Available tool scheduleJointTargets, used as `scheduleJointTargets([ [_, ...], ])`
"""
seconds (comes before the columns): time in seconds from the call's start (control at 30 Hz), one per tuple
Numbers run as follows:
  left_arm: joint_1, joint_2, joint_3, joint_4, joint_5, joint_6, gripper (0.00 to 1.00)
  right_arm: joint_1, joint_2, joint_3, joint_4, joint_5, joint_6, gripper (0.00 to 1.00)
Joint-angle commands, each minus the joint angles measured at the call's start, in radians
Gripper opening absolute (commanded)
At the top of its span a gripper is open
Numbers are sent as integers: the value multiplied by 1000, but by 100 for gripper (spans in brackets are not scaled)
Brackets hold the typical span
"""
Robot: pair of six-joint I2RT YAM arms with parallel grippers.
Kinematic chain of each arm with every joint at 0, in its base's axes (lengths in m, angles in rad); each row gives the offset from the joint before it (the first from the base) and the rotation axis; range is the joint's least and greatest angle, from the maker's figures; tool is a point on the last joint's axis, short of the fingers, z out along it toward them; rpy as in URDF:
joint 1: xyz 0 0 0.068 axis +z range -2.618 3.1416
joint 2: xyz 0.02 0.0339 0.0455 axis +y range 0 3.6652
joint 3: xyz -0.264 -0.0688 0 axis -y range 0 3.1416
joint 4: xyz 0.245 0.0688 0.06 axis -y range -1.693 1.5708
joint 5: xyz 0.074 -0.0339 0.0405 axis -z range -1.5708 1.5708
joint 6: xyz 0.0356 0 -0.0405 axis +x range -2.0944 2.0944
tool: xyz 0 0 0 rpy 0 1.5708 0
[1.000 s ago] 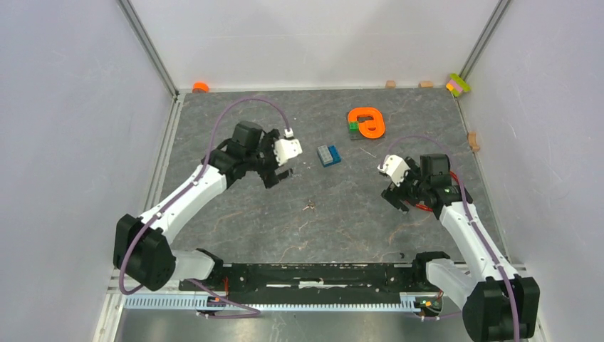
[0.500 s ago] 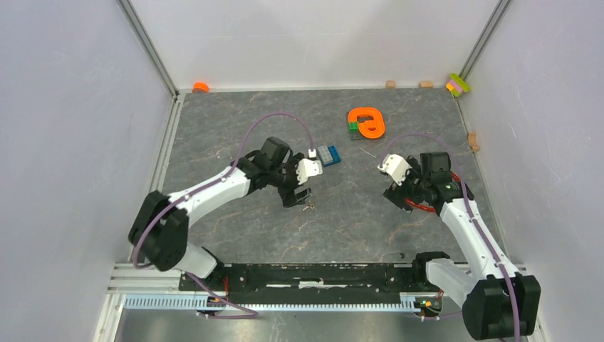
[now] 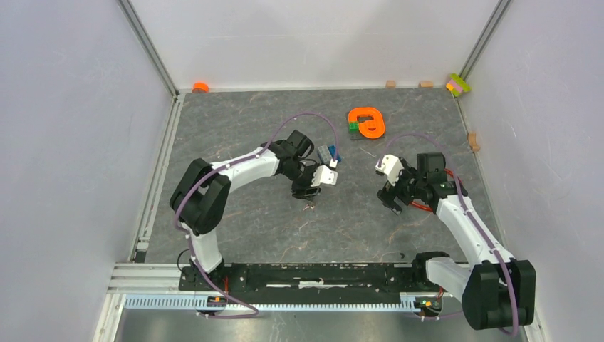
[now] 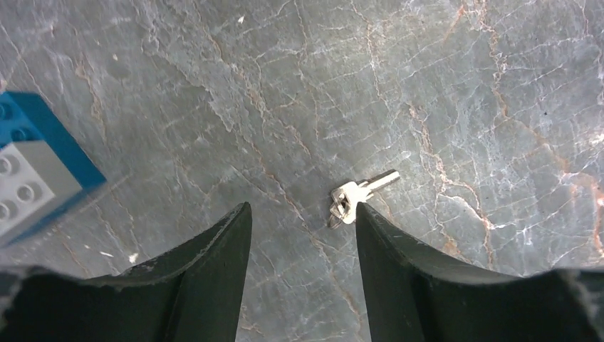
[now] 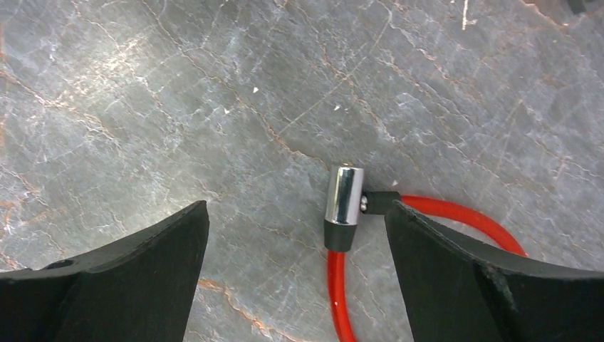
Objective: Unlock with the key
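Observation:
The key (image 4: 356,194), a tiny silver bunch, lies flat on the grey stone table (image 4: 463,85). In the top view the key (image 3: 308,206) sits just below my left gripper (image 3: 308,192). In the wrist view my left gripper (image 4: 303,208) is open, its jaws standing partway apart over the stone. The key lies below the fingers, its head showing between the tips, near the right-hand one. My right gripper (image 5: 296,205) is wide open above a red cable lock (image 5: 456,214). Its shiny metal barrel (image 5: 344,196) lies near the right-hand finger, with nothing gripped. In the top view my right gripper (image 3: 393,199) is at mid right.
A blue and grey brick (image 3: 328,154) lies just behind the left gripper, and the brick (image 4: 28,178) also shows at the left wrist view's left edge. An orange part with a green brick (image 3: 367,121) sits further back. Small blocks (image 3: 458,84) lie along the back and right walls.
My left arm has swung right and back toward my base, from left of the table's centre down over the key. Its jaws have narrowed. The right gripper has barely shifted and stays wide open.

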Motion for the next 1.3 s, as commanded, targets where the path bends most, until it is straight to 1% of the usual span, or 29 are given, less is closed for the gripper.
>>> scheduleJointTargets([
  [0.0, -25, 22, 55, -101, 29, 190, 61, 0, -23, -35, 62, -70, 30, 98],
  [0.3, -45, 44, 37, -130, -34, 315, 61, 1, -35, -53, 67, -81, 33, 98],
  [0.33, -48, 47, 104, -129, -39, 318, 61, 0, -38, -56, 69, -80, 33, 98],
  [0.37, -50, 50, 41, -130, -45, 318, 60, 1, -43, -58, 69, -82, 34, 98],
  [0.47, -56, 57, 36, -130, -71, 341, 57, 0, -52, -63, 69, -84, 36, 98],
  [0.77, -59, 79, 40, -130, -102, 349, 46, 1, -64, -73, 68, -83, 31, 98],
  [1.0, -61, 77, 40, -130, -109, 330, 25, 0, -66, -72, 68, -95, 35, 98],
  [1.13, -61, 59, 41, -129, -91, 285, 15, 0, -64, -57, 63, -125, 39, 98],
  [1.27, -58, 21, 32, -98, -57, 197, 9, 12, -43, -7, 46, -189, 39, 98],
])
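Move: The keys lie almost under my left hand, about 2 cm back towards me, 1 cm to its right and 4 cm below. The blue-and-grey block stands some 15 cm ahead of that hand and 7 cm to its right; the red cable's silver lock is far off, roughly 28 cm to its right and 4 cm back. From my right hand the keys are about 26 cm to the left, level ahead and back, 7 cm down. I lower my left hand about 3 cm onto the keys, easing it roughly 1 cm back and 1 cm left, while the wrist turns some 15 degrees clockwise and the fingers tip a little steeper. Once down, it stays there and the half-open fingers close nearly shut around the key ring. My open right hand drifts about 2 cm left and back. ##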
